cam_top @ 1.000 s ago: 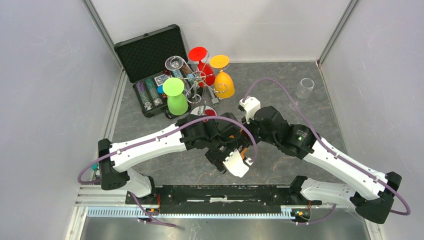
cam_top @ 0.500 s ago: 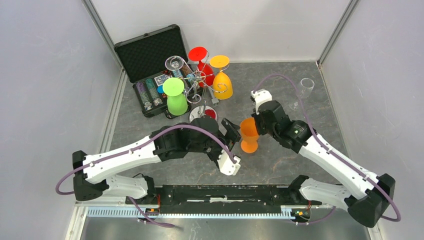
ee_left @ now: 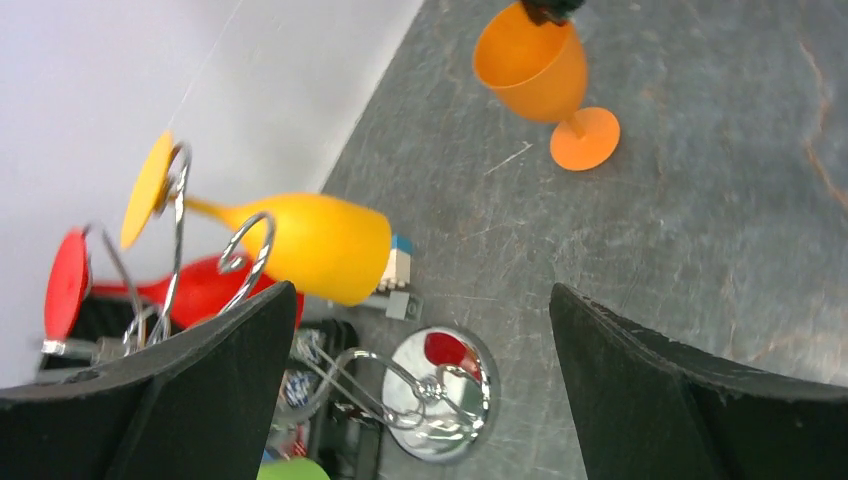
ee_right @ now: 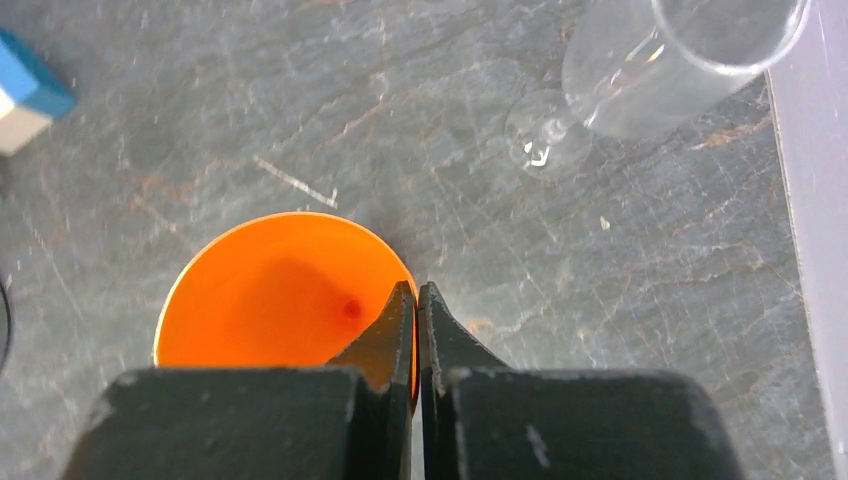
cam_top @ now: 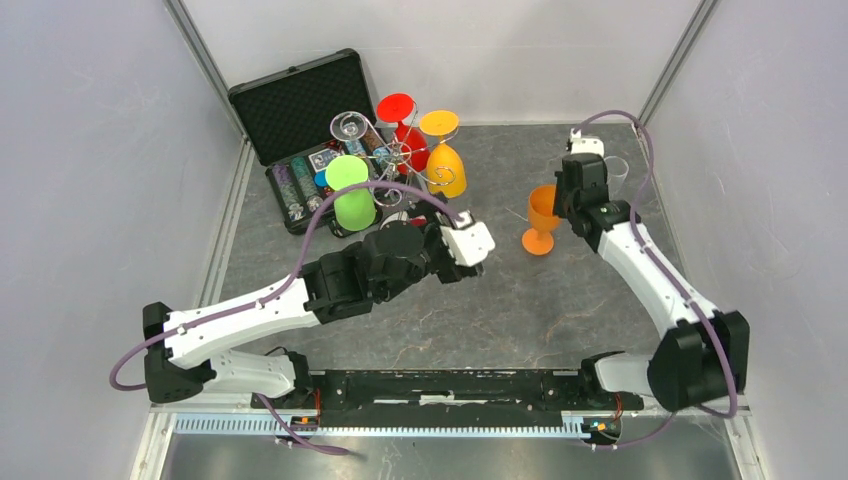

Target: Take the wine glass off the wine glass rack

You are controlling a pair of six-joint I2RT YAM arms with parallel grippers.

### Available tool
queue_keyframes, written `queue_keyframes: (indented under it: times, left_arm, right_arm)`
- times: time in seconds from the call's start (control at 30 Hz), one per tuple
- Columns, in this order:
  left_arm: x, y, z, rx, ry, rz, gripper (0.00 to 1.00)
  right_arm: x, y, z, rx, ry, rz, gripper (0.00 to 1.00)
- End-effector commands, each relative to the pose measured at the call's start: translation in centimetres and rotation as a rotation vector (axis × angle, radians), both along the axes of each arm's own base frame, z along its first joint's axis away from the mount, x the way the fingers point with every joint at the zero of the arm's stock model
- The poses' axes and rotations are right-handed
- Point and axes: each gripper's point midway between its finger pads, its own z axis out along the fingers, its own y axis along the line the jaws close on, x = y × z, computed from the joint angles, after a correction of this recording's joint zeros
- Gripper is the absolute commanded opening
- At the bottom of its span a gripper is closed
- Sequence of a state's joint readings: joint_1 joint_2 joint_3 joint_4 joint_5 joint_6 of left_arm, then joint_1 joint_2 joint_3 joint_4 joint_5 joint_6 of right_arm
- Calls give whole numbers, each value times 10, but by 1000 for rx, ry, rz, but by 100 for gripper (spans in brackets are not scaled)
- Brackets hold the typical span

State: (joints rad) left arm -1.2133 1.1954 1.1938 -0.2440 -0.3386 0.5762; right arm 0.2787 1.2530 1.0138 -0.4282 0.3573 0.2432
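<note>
An orange wine glass point(cam_top: 541, 222) stands upright right of centre, its foot point(ee_left: 585, 138) on or just above the table. My right gripper point(ee_right: 417, 300) is shut on its rim point(ee_right: 280, 290), one finger inside the bowl and one outside. The silver wine glass rack point(cam_top: 395, 160) stands at the back left, with green point(cam_top: 352, 195), red point(cam_top: 405, 130), yellow point(cam_top: 445, 165) and clear point(cam_top: 348, 126) glasses hanging from it. My left gripper point(ee_left: 420, 390) is wide open and empty above the rack's mirror base point(ee_left: 440, 395), beside the yellow glass point(ee_left: 310, 245).
An open black case point(cam_top: 300, 110) of coloured chips lies behind the rack. A clear glass point(cam_top: 610, 175) stands near the right wall, just behind my right gripper. A small blue and white block point(ee_left: 400, 262) lies by the rack's base.
My right arm has carried the orange glass from the table's middle to the back right. My left gripper has let go of it and swung back toward the rack.
</note>
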Motion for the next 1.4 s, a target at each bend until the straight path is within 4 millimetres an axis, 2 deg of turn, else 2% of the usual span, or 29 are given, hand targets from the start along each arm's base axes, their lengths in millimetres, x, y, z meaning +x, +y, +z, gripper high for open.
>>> queue_keyframes:
  times: [0.0, 0.17, 0.4, 0.7, 0.9, 0.97, 1.1, 1.17, 1.27, 1.37]
  left_arm:
    - [19, 30, 39, -301, 135, 320, 100]
    - [19, 55, 28, -394, 253, 489, 100]
    - [0, 62, 18, -476, 373, 436, 100]
    - [-16, 61, 7, -433, 449, 375, 100]
    - [-15, 69, 4, -453, 486, 452, 100]
    - [-13, 76, 6, -471, 500, 499, 100]
    - [-11, 90, 9, -558, 545, 611, 100]
    - [-13, 101, 5, -578, 579, 675, 100]
    - [-23, 118, 4, -558, 636, 728, 100]
    - [-33, 126, 15, -562, 672, 707, 100]
  right_arm:
    - [48, -13, 35, 67, -136, -109, 0]
    - [72, -39, 37, 79, -163, -194, 0]
    - [88, -68, 24, 88, -154, -241, 0]
    - [104, -75, 12, 103, -140, -228, 0]
    - [111, -74, 6, 117, -137, -231, 1]
    - [113, -74, 8, 117, -137, -227, 8]
    - [115, -74, 23, 126, -149, -222, 45]
    - [114, -72, 37, 139, -174, -203, 58]
    - [109, -70, 62, 154, -224, -184, 65]
    - [99, -65, 81, 182, -262, -155, 68]
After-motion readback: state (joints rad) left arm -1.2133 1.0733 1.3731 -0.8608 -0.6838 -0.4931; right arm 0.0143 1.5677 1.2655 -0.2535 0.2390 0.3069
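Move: Some 10 cm ahead of the right hand, 4 cm to its right and 18 cm below is the bare table spot where the orange glass, already pinched by its rim, is taken; the clear glass stands about 10 cm right of that spot. From the empty left hand the green glass hangs roughly 13 cm ahead, 23 cm left and 10 cm lower, the rack's middle 16 ahead and 12 left, the yellow glass 21 ahead and 3 left. Carrying the orange glass forward and right, the right hand goes about 10 cm out beside the clear glass, sinks a final 2 cm, then opens its fingers and rises off the rim. Meanwhile the open, empty left hand swings about 10 cm left towards the green glass, turning counter-clockwise and tipping its fingers down some 35 degrees. ##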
